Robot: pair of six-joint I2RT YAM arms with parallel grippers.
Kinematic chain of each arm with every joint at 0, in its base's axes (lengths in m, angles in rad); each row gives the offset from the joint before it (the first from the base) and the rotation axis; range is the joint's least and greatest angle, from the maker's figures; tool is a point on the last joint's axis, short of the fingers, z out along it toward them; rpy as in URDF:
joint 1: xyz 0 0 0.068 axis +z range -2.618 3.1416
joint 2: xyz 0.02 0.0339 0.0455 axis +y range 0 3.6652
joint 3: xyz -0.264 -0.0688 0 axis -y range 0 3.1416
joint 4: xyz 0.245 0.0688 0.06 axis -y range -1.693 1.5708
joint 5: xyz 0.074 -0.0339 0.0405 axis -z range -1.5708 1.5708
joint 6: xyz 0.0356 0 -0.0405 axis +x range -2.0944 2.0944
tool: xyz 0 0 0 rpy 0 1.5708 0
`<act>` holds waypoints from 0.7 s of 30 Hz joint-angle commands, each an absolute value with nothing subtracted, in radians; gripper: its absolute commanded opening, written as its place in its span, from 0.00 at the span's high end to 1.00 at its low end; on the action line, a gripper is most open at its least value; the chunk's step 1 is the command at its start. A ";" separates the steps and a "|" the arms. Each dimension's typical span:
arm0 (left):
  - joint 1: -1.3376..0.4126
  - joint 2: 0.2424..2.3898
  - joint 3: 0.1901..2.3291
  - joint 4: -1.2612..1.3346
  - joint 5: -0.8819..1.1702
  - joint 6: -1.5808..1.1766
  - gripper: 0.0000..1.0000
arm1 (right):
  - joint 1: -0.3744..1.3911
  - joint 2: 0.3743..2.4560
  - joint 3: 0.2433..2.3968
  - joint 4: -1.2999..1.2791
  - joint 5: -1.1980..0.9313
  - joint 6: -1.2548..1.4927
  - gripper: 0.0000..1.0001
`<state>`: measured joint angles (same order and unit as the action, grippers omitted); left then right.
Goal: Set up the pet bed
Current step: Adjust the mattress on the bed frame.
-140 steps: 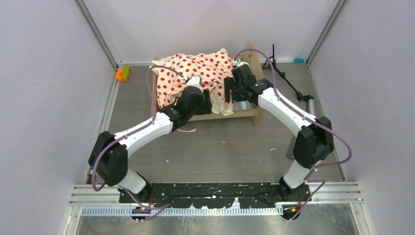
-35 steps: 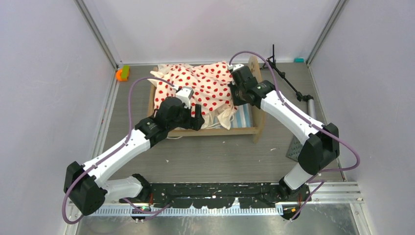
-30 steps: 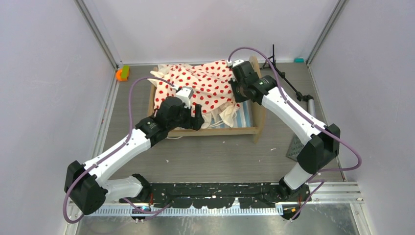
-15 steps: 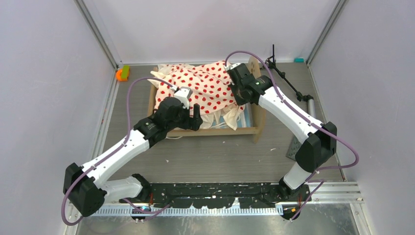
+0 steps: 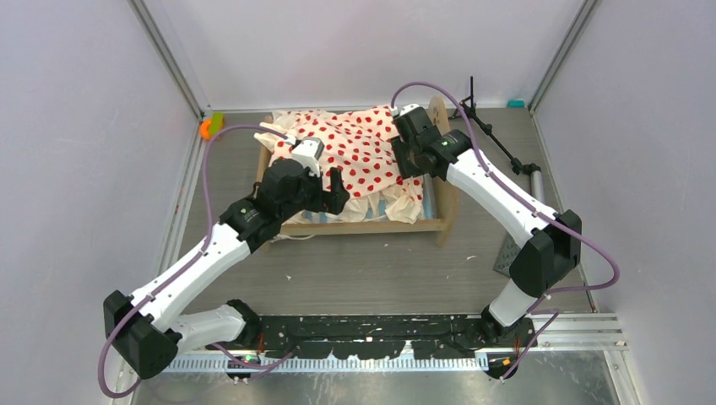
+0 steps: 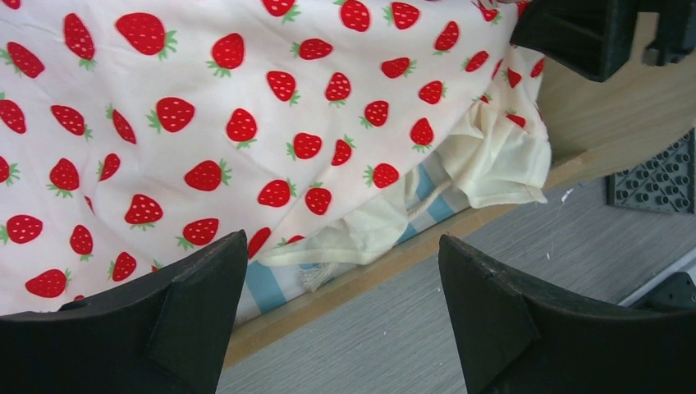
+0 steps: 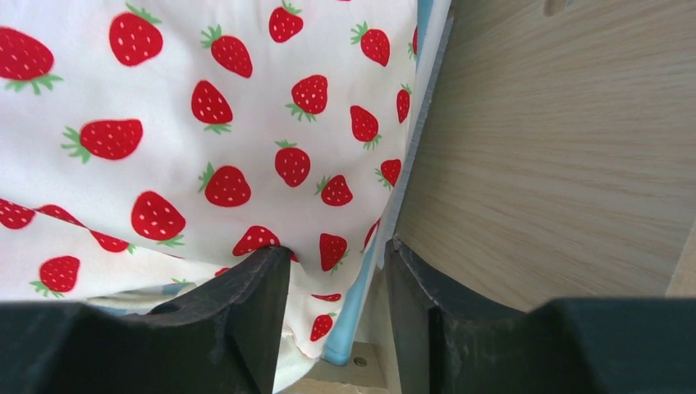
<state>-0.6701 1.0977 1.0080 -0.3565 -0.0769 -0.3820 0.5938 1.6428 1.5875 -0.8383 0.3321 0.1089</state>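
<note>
The pet bed's light-wood frame (image 5: 371,224) stands at the back middle of the floor. Its strawberry-print bedding (image 5: 355,143) lies spread over the blue-striped mattress (image 5: 431,201), and a cream ruffle hangs at the front. My left gripper (image 5: 336,190) hovers open over the front rail, with the ruffle and mattress edge (image 6: 263,289) below its gap (image 6: 342,238) and nothing gripped. My right gripper (image 5: 404,160) sits by the right end board (image 7: 558,148). It is open, and the bedding's edge (image 7: 328,246) hangs loose between its fingers.
A black tripod stand (image 5: 490,131) lies right of the bed. A dark studded mat (image 6: 657,176) sits on the floor near the right arm. An orange-green toy (image 5: 211,126) rests at the back left corner. Walls close in on both sides.
My right gripper has closed and is now opening again by the right end board. The bedding now reaches the bed's front right. My left arm has drawn back and left slightly.
</note>
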 commanded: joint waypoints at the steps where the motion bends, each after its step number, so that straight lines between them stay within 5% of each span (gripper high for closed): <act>1: -0.610 1.125 1.045 -0.369 -0.046 -0.416 0.11 | 0.587 1.574 1.608 -0.775 0.343 0.187 0.47; 4: -0.564 1.136 1.060 -0.399 -0.015 -0.418 0.11 | 0.578 1.543 1.588 -0.772 0.328 0.232 0.42; 8: -0.557 1.127 1.074 -0.430 -0.025 -0.367 0.11 | 0.570 1.471 1.522 -0.727 0.358 0.283 0.20; 21: -0.558 1.227 1.160 -0.462 0.074 -0.411 0.16 | 0.457 1.460 1.502 -0.818 0.154 0.419 0.19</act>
<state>-0.5560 1.1877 1.1038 -0.4789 -0.0048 -0.3939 0.4980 1.4334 1.4891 -0.7715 0.2401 0.3676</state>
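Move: The mattress's right edge lies between the right hand's half-open fingers, about 1 cm to its right and 2 cm below. The headboard stands roughly 6 cm to that hand's right, level with it, and the frame's front right corner about 12 cm back, 7 cm right and 8 cm below. From the left hand, the mattress's middle is some 7 cm ahead, straight on, and 10 cm below; the front rail runs 5 cm back, 3 cm right and 14 cm below. Coming free of the mattress's right edge, the right hand spreads its half-open fingers wide and lifts about 5 cm, easing right towards the headboard and slightly back while rolling its left side up nearly 20 degrees and turning a little clockwise. The left hand, still wide open, shifts some 3 cm left and forward above the mattress, sinking slightly, then edges back right. ##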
